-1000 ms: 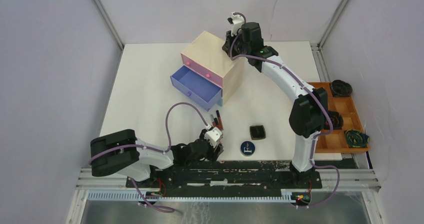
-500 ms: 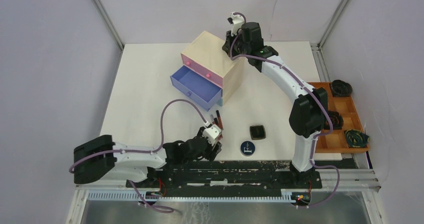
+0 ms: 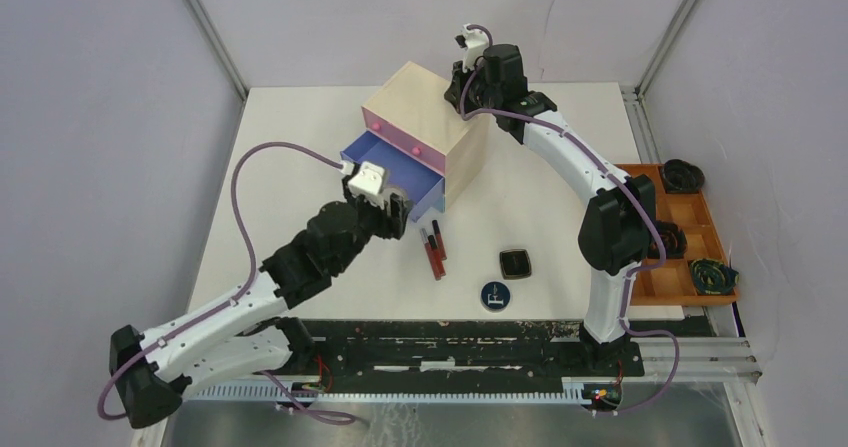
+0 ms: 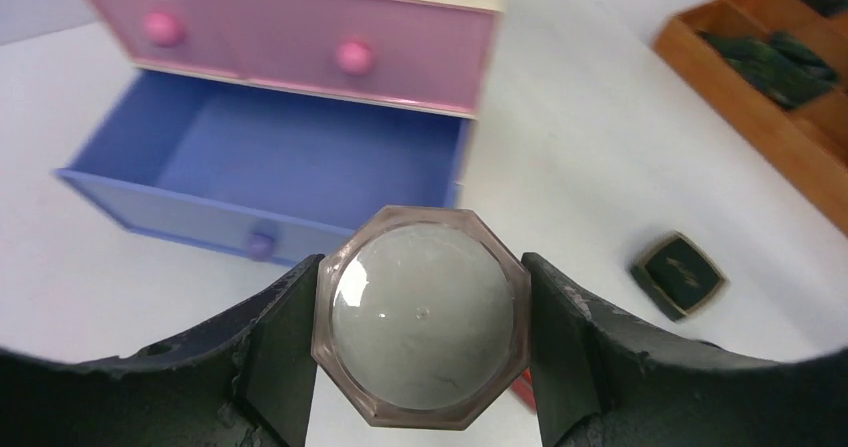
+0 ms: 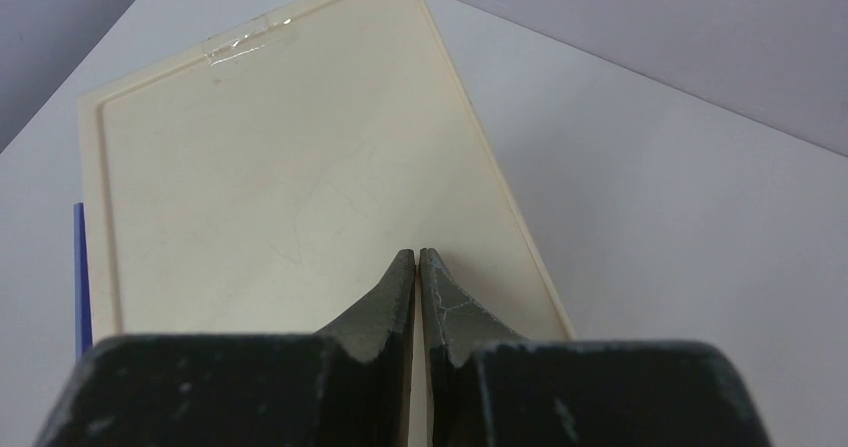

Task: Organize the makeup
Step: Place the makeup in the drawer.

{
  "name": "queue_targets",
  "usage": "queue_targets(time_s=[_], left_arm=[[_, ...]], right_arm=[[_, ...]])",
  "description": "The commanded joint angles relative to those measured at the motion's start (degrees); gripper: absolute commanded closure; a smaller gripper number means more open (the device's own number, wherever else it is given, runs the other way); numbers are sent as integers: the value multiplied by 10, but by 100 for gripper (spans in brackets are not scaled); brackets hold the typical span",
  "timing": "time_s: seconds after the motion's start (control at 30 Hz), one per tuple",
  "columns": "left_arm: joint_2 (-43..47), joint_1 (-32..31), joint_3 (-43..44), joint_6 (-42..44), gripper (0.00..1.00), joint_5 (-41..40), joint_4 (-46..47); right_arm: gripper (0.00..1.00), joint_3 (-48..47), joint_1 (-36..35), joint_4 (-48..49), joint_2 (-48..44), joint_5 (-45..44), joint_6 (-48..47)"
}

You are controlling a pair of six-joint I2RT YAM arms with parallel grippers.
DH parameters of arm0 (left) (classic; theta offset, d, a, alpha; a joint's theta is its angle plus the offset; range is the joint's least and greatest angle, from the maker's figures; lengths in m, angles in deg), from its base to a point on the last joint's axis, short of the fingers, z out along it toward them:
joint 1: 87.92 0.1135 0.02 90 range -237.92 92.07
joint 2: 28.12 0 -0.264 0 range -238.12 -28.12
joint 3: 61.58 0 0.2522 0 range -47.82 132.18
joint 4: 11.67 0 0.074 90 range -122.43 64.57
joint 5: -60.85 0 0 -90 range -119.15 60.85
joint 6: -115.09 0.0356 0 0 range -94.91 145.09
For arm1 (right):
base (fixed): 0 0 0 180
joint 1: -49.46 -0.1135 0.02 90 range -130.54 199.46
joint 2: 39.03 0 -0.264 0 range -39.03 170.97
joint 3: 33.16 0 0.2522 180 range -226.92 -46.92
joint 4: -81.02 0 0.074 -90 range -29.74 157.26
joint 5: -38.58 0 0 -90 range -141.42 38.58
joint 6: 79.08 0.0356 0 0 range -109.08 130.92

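Note:
My left gripper (image 3: 392,217) is shut on a pale octagonal jar (image 4: 420,317), held above the table just in front of the open blue drawer (image 4: 300,157). Both fingers (image 4: 285,352) press the jar's flat sides. On the table lie slim red and black tubes (image 3: 433,245), a black square compact (image 3: 516,263) and a round dark-blue compact (image 3: 493,294). The black compact (image 4: 680,275) also shows in the left wrist view. My right gripper (image 5: 417,257) is shut and empty, resting over the top of the beige box (image 5: 300,187).
The beige box (image 3: 425,112) has pink drawers above the open, empty blue drawer (image 3: 395,172). An orange-brown tray (image 3: 690,237) with dark coiled items stands at the right edge. The right arm arches over the table's right half.
The left arm has swung from the table's front edge up and back to the blue drawer, carrying the jar. The right arm has not moved.

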Motion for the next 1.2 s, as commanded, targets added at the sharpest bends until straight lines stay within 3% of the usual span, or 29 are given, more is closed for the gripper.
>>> queue_targets(time_s=[0.0, 0.2, 0.5, 0.7, 0.9, 1.17], left_arm=[[-23, 128, 24, 58, 97, 85, 19], [-117, 215, 64, 77, 97, 159, 77], [-194, 255, 119, 108, 97, 186, 129], [-204, 268, 103, 141, 97, 178, 189], [-213, 276, 36, 157, 97, 181, 318], [-260, 297, 15, 149, 97, 187, 373]], right_arm=[[89, 75, 19, -276, 80, -40, -14], [89, 77, 18, -274, 78, -39, -15], [89, 84, 18, -274, 75, -41, -20], [89, 83, 18, -273, 75, -39, -19], [89, 78, 18, -277, 78, -39, -20], [89, 75, 19, -279, 80, -40, -23]])
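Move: The left hand already holds the round clear-lidded compact some 25 cm above the table. The open blue drawer's middle is about 17 cm ahead of it, 2 cm to the left and 14 cm below. Straight ahead about 21 cm and 7 cm lower is the pink drawer front above it; the red pens lie 2 cm ahead, 6 cm right and 24 cm down. From the right hand, the blue drawer is about 10 cm back, 14 cm left and 14 cm lower. The left arm carries the gripped compact about 16 cm forward, swinging some 5 cm left early on, quickly at first and then easing off as it comes in over the blue drawer just in front of the pink knobs. On the way it dips about 4 cm, climbs back and starts down again, while the wrist turns roughly 10 degrees counter-clockwise and the fingertips tip up a little; the fingers keep their hold, and the right hand stays put with its shut fingertips on the cabinet top. ##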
